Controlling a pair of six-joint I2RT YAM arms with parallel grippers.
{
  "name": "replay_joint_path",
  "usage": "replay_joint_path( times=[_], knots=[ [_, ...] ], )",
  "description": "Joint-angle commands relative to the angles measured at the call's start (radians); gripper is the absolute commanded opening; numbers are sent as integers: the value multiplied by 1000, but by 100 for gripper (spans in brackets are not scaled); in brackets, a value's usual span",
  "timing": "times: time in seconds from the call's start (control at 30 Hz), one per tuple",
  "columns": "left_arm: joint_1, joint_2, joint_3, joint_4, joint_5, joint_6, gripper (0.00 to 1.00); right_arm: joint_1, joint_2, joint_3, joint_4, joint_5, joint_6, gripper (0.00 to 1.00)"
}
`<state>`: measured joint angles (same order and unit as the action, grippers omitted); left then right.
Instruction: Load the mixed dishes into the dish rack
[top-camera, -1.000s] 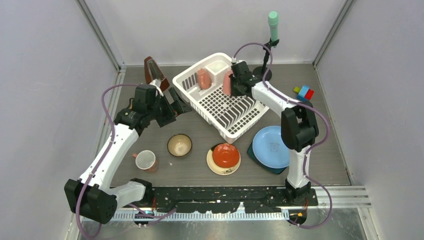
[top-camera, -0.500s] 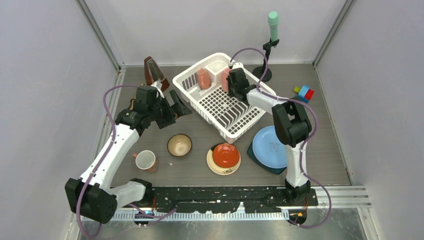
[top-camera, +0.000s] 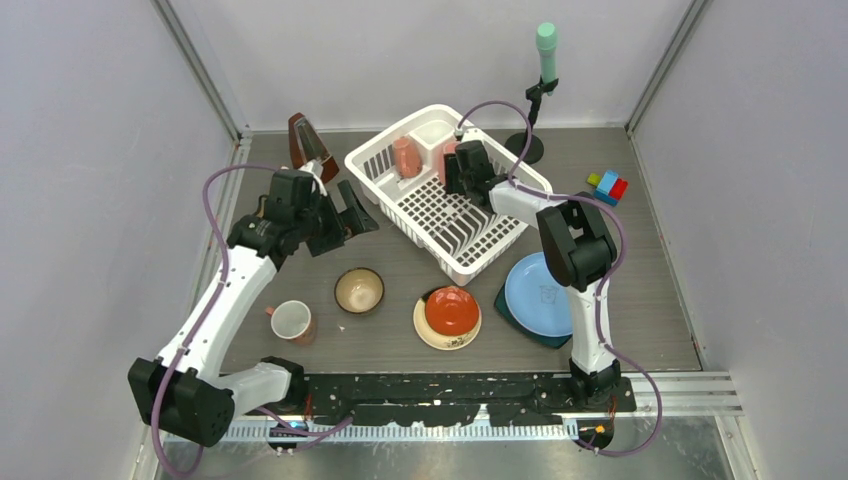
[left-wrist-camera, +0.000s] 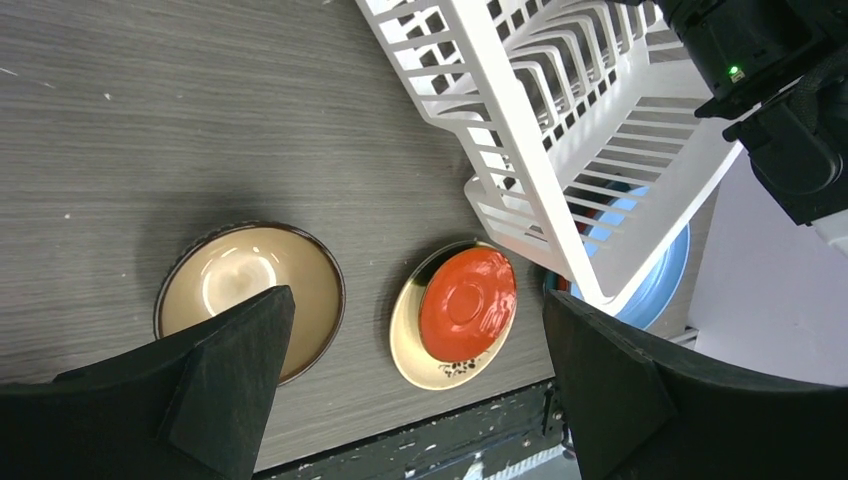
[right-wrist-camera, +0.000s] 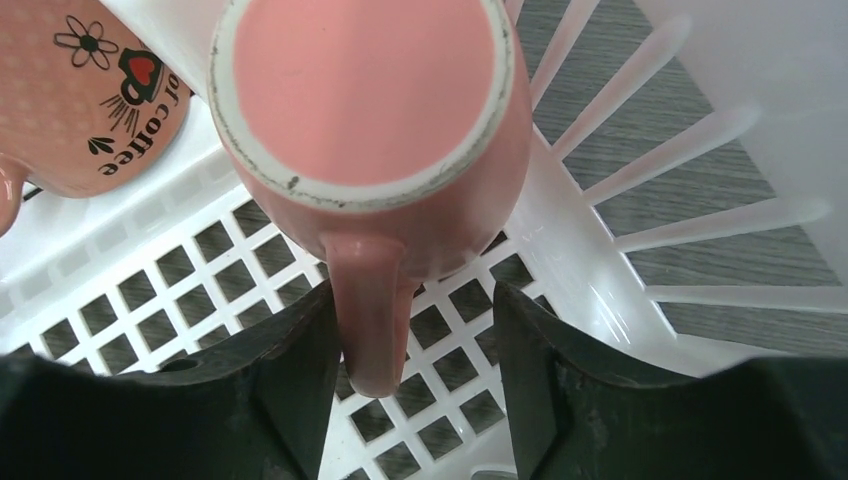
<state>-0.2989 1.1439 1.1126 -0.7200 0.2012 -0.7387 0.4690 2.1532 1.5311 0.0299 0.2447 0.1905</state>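
Inside the dish rack (top-camera: 375, 165), my right gripper (top-camera: 455, 172) hovers over an upside-down pink mug (right-wrist-camera: 365, 90). The mug's handle (right-wrist-camera: 370, 320) lies between the open jaws, touching the left finger (right-wrist-camera: 290, 380) and apart from the right one. A second pink mug (top-camera: 406, 158) stands beside it. My left gripper (top-camera: 350, 205) is open and empty, left of the rack. On the table are a third pink mug (top-camera: 292, 322), the brown bowl (top-camera: 359, 290), the red saucer (top-camera: 451, 309) on the cream saucer (top-camera: 425, 326), and the light blue plate (top-camera: 540, 295) on the dark teal plate (top-camera: 508, 312).
A brown metronome (top-camera: 305, 140) stands behind the left gripper. Coloured blocks (top-camera: 608, 185) lie at the right. A green-topped stand (top-camera: 545, 45) rises behind the rack. Upright dividers fill the rack's near half (left-wrist-camera: 520, 190).
The right gripper moved left, deeper into the rack, with the mug, and its jaws opened off the handle. The left arm barely moved.
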Motion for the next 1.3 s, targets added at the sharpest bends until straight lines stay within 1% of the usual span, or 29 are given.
replay_joint_path(
  times=[0.0,0.13,0.2,0.37,0.4,0.47,0.63,0.73,0.87,0.97,1.0,1.07,1.13,1.27],
  knots=[
    [0,0,68,-30,-39,60,99,-1,-52,-10,34,7,15,62],
    [0,2,91,-49,-51,77,99,-2,-82,-1,7,-3,20,63],
    [0,3,95,-56,-48,79,99,-2,-101,10,-9,-31,20,66],
    [0,11,96,-106,-92,83,99,0,-152,57,-130,-128,24,73],
    [0,12,96,-117,-94,91,99,0,-178,55,-138,-133,27,83],
    [0,11,93,-141,-103,101,99,0,-218,56,-167,-138,41,88],
    [0,-18,35,-187,-128,116,99,1,-326,112,-338,-162,85,88],
    [-1,-13,-11,-207,-151,112,99,9,-396,110,-439,-195,119,87],
    [-2,20,-61,-217,-190,91,89,13,-533,32,-472,-273,161,87],
    [-7,5,-122,-165,-248,71,75,15,-647,-34,-485,-321,195,86],
    [-11,3,-142,-149,-266,62,73,17,-691,-43,-498,-335,202,86],
    [-25,6,-173,-124,-288,44,72,19,-748,-69,-519,-354,216,85],
    [-50,20,-187,-115,-323,32,71,20,-803,-96,-535,-372,226,85],
    [-69,55,-211,-87,-347,21,72,20,-895,-146,-560,-397,237,85]
  ],
)
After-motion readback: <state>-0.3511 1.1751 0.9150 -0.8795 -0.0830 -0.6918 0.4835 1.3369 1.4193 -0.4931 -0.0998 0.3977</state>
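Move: The left hand, empty and open, has the tan bowl about 20 cm below it, some 4 cm back and 3 cm to its left. From the bowl, the white mug stands about 13 cm left and 6 cm nearer, and the red dish about 18 cm right and 5 cm nearer. The right fingers straddle the pink mug's handle, its body about 5 cm ahead at hand height; the orange mug is 10 cm left of that mug. The right fingers, already loosened around the pink mug's handle, open wider and come free, the hand backing out some 18 cm and climbing about 25 cm, its left side rolling up. Meanwhile the left hand, after a slight lift, drops about 10 cm and shifts back and left 5 cm each towards the tan bowl, tipping downward and rolling left side up as its fingers narrow partway, stopping short of contact. ##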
